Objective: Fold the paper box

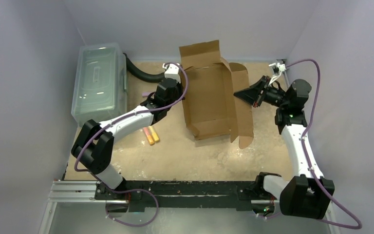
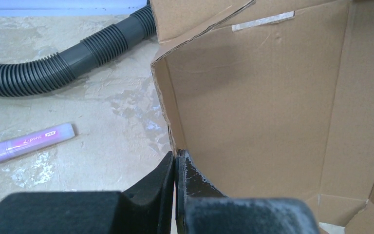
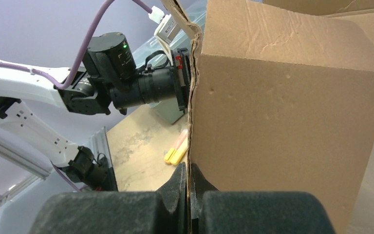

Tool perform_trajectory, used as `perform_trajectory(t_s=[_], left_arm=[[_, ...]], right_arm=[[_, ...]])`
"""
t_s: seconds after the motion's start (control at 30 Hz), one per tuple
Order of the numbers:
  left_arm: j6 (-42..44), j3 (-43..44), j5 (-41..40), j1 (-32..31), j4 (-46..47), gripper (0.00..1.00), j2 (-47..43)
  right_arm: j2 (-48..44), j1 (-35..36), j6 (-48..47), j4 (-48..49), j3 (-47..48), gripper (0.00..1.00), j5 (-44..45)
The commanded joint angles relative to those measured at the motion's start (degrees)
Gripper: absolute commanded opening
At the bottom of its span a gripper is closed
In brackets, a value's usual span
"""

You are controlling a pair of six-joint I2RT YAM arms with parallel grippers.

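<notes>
The paper box (image 1: 209,100), brown corrugated cardboard, lies partly folded at the table's centre, its side walls raised and a flap (image 1: 199,51) standing at the far end. My left gripper (image 1: 182,99) is shut on the box's left wall. In the left wrist view the wall's edge (image 2: 168,114) runs down into the left gripper (image 2: 176,157), with the box's inside (image 2: 263,112) to the right. My right gripper (image 1: 236,93) is shut on the right wall. In the right wrist view that cardboard edge (image 3: 191,112) enters the closed right gripper (image 3: 189,170).
A clear plastic lidded bin (image 1: 99,83) stands at the back left, with a black ribbed hose (image 1: 141,72) beside it. Yellow and orange markers (image 1: 151,135) lie near the left arm. A purple marker (image 2: 27,144) rests on the table left of the box.
</notes>
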Motion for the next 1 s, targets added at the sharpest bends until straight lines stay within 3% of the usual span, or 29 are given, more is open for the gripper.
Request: perform_trajectory(t_s=[0.0, 0.53, 0.73, 0.97], left_arm=[[-1.65, -1.07, 1.78, 0.17, 2.61, 0.00, -2.99], [-4.83, -0.32, 7.01, -0.42, -0.87, 0.03, -5.53], [-6.66, -3.03, 8.60, -0.40, -0.68, 0.13, -9.18], [-7.06, -5.07, 14.36, 0.43, -2.65, 0.37, -13.11]], right_arm=[[-3.88, -0.09, -4.92, 1.21, -1.14, 0.00, 0.69], [-6.63, -0.09, -7.74, 2.00, -3.31, 0.00, -0.32], [-7.64, -0.07, -10.13, 0.63, -3.88, 0.00, -0.84], [-9.97, -0.09, -18.72, -7.41, -2.33, 0.00, 0.56]])
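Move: The left fingers are already shut on the open edge of the box's left wall. The middle of the box lies about 11 cm to their right, 3 cm back and some 7 cm lower; its big far flap stands roughly 14 cm ahead, 7 cm right and 5 cm higher, and the purple marker lies about 15 cm left, 4 cm ahead and 19 cm below. The right fingers still pinch the edge of the box's right flap, with the box's middle roughly 11 cm left, 5 cm ahead and 18 cm below. Still shut, the left hand first lifts the left wall's edge by about 1.5 cm, then opens its fingers to roughly a third and draws back and up along that wall, ending some 4 cm back and 4 cm higher, its left side dipping about 10 degrees as it turns slightly clockwise, the cardboard now loose between the parted fingers. The right hand keeps its pinch on the right flap throughout, easing back about 2.5 cm at the same height and rolling some 10 degrees about its own fingers to hold the box up. ##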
